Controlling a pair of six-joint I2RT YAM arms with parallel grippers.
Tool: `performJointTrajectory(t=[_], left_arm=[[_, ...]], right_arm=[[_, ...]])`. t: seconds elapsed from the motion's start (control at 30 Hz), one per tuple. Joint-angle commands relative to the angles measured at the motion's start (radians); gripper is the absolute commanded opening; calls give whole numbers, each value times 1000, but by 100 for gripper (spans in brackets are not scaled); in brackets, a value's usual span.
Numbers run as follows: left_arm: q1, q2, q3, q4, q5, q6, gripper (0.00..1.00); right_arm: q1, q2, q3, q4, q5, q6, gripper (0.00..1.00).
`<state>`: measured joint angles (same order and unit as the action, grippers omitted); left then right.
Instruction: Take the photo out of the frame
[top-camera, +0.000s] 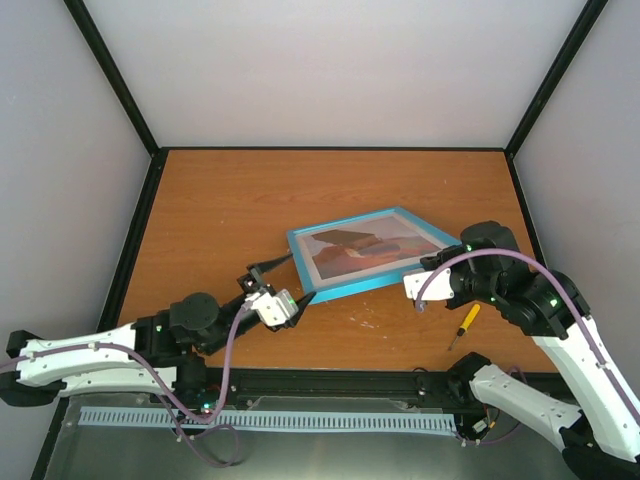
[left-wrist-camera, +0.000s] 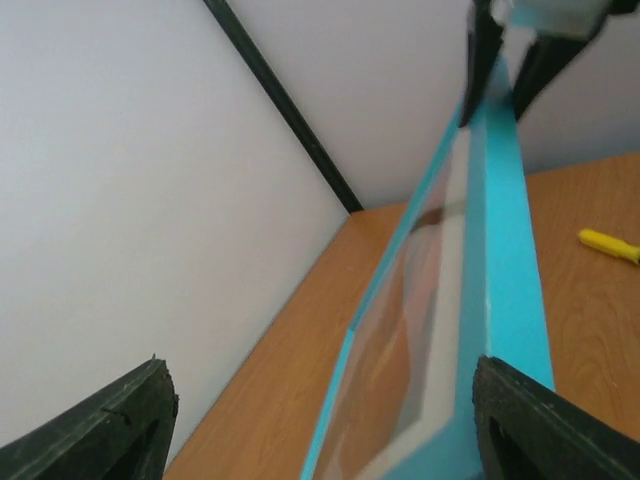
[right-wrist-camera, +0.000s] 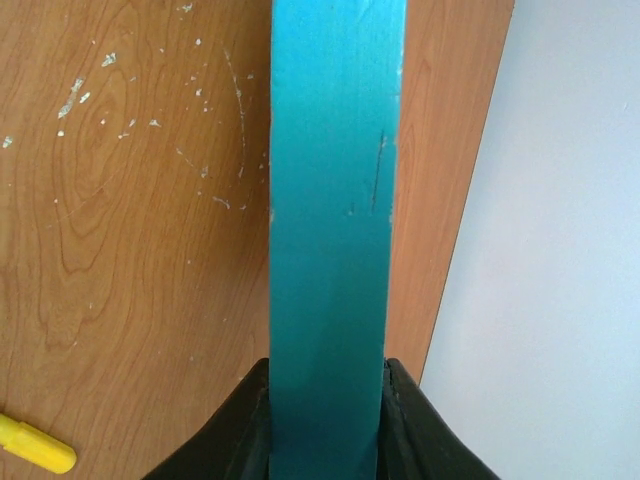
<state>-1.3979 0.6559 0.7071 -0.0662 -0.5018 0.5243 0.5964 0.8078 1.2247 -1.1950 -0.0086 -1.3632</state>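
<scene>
The light-blue frame (top-camera: 352, 288) is tilted above the table's middle, front face showing. The photo (top-camera: 360, 252), in orange-brown tones with a white margin, sits inside it. My right gripper (top-camera: 432, 266) is shut on the frame's right edge. In the right wrist view the blue edge (right-wrist-camera: 335, 200) is clamped between both fingers of the right gripper (right-wrist-camera: 328, 400). My left gripper (top-camera: 283, 284) is open at the frame's left corner. In the left wrist view the left gripper (left-wrist-camera: 325, 410) has its fingers wide apart, the right finger (left-wrist-camera: 550, 430) against the frame's border (left-wrist-camera: 505, 250), with the photo (left-wrist-camera: 420, 330) behind the glass.
A yellow-handled screwdriver (top-camera: 465, 322) lies on the table near the right arm. It also shows in the left wrist view (left-wrist-camera: 608, 245) and the right wrist view (right-wrist-camera: 35, 445). Grey walls with black corner posts close in the table on three sides.
</scene>
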Motion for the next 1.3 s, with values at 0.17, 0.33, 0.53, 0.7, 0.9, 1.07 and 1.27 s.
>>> performJointTrajectory(t=[0.17, 0.33, 0.53, 0.7, 0.9, 1.07, 1.27], left_arm=[[0, -4, -128, -20, 47, 12, 74], [0, -100, -186, -42, 29, 35, 74], [0, -176, -206, -87, 18, 66, 75], [7, -133, -277, 53, 33, 163, 75], [53, -90, -280, 91, 149, 137, 69], [75, -54, -285, 108, 191, 157, 59], [88, -40, -283, 129, 222, 164, 43]], right_arm=[[8, -35, 42, -18, 9, -14, 3], [8, -52, 41, -25, 11, -17, 3], [8, -64, 19, -23, 9, -24, 3], [8, -78, 36, -8, -64, -38, 3], [8, -100, 45, -44, -147, -84, 3], [8, -127, 39, -35, -187, -90, 3], [8, -151, 16, -27, -201, -78, 3]])
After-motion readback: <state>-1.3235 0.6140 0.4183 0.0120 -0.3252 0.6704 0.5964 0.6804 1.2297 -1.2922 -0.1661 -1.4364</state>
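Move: The left gripper hangs open above the raised frame; the frame's left edge has its middle some 11 cm below that hand and about 6 cm ahead. The frame's near-left corner is 11 cm below it, 2 cm back and 2 cm to its right; the photo's middle is about 10 cm ahead, 19 cm right and 9 cm below. From the right hand, still gripping the near side, that left edge lies about 30 cm left, 1 cm ahead and 5 cm lower. Bring the left gripper nearly straight down, about 11 cm, rolling it some 15 degrees so its left side rises, until its open fingers straddle the frame's left edge; then start closing them around it. Meanwhile keep the right grip on the frame and draw it back about 5 cm, mostly late, turning slightly counter-clockwise. ##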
